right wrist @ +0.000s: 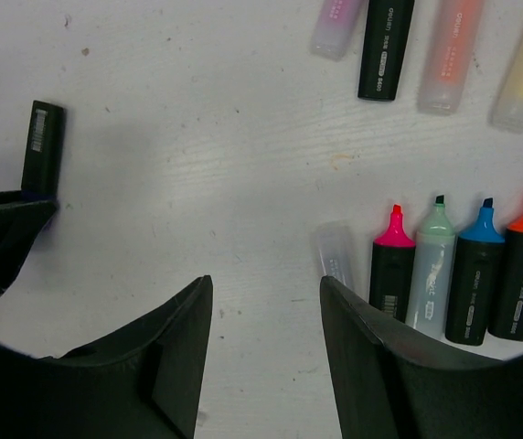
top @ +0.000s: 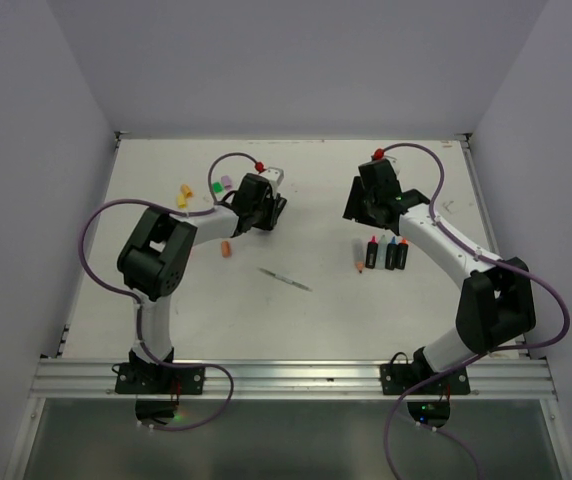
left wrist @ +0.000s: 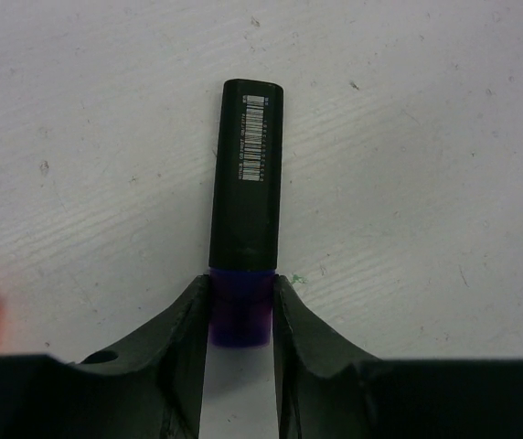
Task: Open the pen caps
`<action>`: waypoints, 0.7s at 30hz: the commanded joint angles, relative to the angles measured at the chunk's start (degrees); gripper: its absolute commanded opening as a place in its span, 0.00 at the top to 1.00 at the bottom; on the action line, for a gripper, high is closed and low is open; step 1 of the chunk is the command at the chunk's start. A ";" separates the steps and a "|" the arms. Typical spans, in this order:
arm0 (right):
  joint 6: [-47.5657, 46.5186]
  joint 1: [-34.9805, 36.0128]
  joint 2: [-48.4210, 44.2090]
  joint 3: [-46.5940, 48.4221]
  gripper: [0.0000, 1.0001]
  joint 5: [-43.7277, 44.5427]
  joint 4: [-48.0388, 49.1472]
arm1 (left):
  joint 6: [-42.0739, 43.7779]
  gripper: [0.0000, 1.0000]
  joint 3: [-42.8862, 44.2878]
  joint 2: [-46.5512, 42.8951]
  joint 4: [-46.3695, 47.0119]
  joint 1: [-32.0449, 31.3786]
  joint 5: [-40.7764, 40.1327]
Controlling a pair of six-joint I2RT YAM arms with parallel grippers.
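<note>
A black highlighter barrel lies on the white table with its purple pen cap toward me. My left gripper is shut on that cap, one finger pressed on each side. The right wrist view shows the same barrel far left. My right gripper hangs open over bare table, holding nothing. Loose caps lie at the back left: yellow, green, pale purple. An orange cap lies nearer.
Several uncapped highlighters stand in a row right of my right gripper, with pink, green, blue and orange tips. More pens lie beyond them. A thin silvery stick lies mid-table.
</note>
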 commanded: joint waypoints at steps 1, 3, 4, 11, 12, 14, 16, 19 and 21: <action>-0.43 -0.29 -1.66 -0.18 0.46 -1.02 2.17 | 1.15 0.87 -0.08 1.72 -3.70 -0.60 -1.92; -0.17 -0.29 -0.95 -0.09 0.46 -3.64 3.31 | 1.07 1.00 -1.22 1.02 -3.09 -0.60 -1.92; -0.16 -0.29 0.27 0.35 0.46 -4.70 3.92 | 0.98 1.00 -1.75 -0.47 -2.73 -0.86 -1.66; 1.85 -0.29 1.69 -0.26 0.49 -15.24 9.63 | -1.56 1.00 -10.27 -12.60 4.81 -1.22 6.94; 2.47 -0.29 1.34 -1.14 0.49 -16.91 11.29 | -2.44 1.00 -11.06 -14.78 5.61 -1.30 8.44; 4.05 -0.20 0.20 -3.68 0.50 -21.31 17.00 | -5.59 1.00 -13.69 -16.73 8.93 -1.30 13.36; 6.76 -0.29 -0.42 -6.23 0.50 -24.38 21.91 | -8.24 1.00 -16.41 -19.54 11.84 -1.30 16.87; 9.40 -0.11 -0.60 -7.99 0.50 -26.94 26.41 | -13.43 1.00 -18.53 -21.57 17.38 -1.48 20.48; 10.81 -0.02 -0.42 -8.70 0.50 -28.97 29.05 | -15.72 1.00 -18.36 -21.75 18.97 -1.74 21.72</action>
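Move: The left hand already pinches the purple cap of a black marker, its middle about 4 cm ahead and 2 cm right; the right fingers it is taken to are some 21 cm right, 5 cm back and 12 cm higher. From the right hand the black marker lies about 20 cm left, 9 cm ahead and 12 cm below, while the pink-tipped marker is some 5 cm right, 2 cm back and 13 cm below. Left lifts the pinched marker 8 cm back and up; right, open, swings 8 cm left towards it, rolling. ##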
